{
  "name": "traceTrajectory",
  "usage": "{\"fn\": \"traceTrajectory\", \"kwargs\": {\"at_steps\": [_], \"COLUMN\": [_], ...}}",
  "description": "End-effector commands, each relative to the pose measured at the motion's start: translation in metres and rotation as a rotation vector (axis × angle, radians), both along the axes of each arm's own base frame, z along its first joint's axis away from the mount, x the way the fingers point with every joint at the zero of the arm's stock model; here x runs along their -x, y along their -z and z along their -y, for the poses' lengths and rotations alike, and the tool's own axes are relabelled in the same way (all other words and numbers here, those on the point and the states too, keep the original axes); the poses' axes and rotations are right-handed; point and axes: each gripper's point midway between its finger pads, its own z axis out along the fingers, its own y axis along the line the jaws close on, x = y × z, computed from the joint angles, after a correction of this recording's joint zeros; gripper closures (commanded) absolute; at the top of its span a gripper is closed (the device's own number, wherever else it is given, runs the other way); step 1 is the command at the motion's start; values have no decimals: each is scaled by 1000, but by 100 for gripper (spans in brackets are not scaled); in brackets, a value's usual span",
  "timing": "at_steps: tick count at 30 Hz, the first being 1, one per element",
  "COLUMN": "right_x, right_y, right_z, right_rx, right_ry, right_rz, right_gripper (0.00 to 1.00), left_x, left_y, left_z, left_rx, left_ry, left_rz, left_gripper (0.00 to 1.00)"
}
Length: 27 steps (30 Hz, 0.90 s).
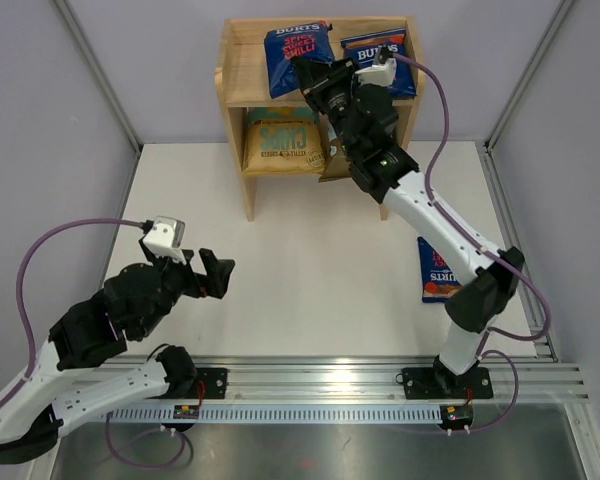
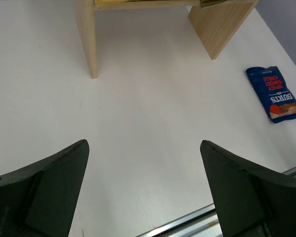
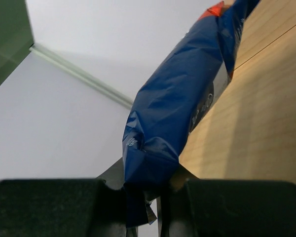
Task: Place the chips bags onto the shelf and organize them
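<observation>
The wooden shelf [image 1: 238,75] stands at the table's far edge. On its top tier lie two dark-blue Burts chips bags. My right gripper [image 1: 302,72] is shut on the near edge of the left one [image 1: 298,45], which the right wrist view shows as a blue bag [image 3: 177,108] pinched in my right gripper [image 3: 153,197] just above the shelf board [image 3: 256,128]. My arm partly covers the other bag [image 1: 375,48]. A yellow bag [image 1: 283,145] lies on the lower tier, beside a brownish bag [image 1: 335,162] mostly hidden by the arm. A third Burts bag [image 1: 438,272] [image 2: 275,94] lies flat on the table. My left gripper [image 1: 212,272] [image 2: 143,143] is open and holds nothing.
The shelf's side panels [image 2: 86,34] reach down to the white table [image 1: 310,260]. A metal rail [image 1: 330,375] runs along the near edge, and grey walls close in the sides. The right arm stretches diagonally from its base to the shelf.
</observation>
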Motion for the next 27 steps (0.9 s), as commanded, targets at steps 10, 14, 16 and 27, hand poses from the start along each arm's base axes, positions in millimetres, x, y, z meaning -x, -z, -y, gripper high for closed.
{"fn": "traceTrajectory", "kwargs": {"at_steps": [10,14,16,27], "right_x": [-73,-74,-76,-68], "right_y": [45,40,54,60], "right_z": [36,43,45,44], "right_rx": [-188,-248,-236,-206], "right_ry": [341,373,400,359], "right_rz": [-290,-352,-402,-477], "right_gripper": [92,92,91,53], "left_x": [6,6,6,7], "left_y": [20,18,19,17], "left_z": [-43,-50,-53,-64], "left_rx": [18,36,33,54], "left_ry": [-85,-112,-127,-168], "left_rz": [118,127,128,138], "left_gripper": [1,1,1,1]}}
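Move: Over the middle of the upper shelf, the right hand already holds a blue Burts bag; its free spot lies about 13 cm ahead, 2 cm right and 4 cm below. The shelved Burts bag is some 13 cm ahead, 14 cm right and 4 cm lower. On the shelf below, the yellow chips bag sits about 10 cm ahead, 3 cm left and 22 cm down. From the empty left hand the spot is roughly 38 cm ahead, 18 cm right and 17 cm up. Carrying the held Burts bag forward about 7 cm and down onto the upper shelf, the right hand then eases some 3 cm right towards the shelved bag, rising slightly before sinking again. Its fingers tip down about 25 degrees and swing clockwise nearly 20, then part to under half open around the bag's lower end. The open left hand shifts 5 cm left, slightly lower. ##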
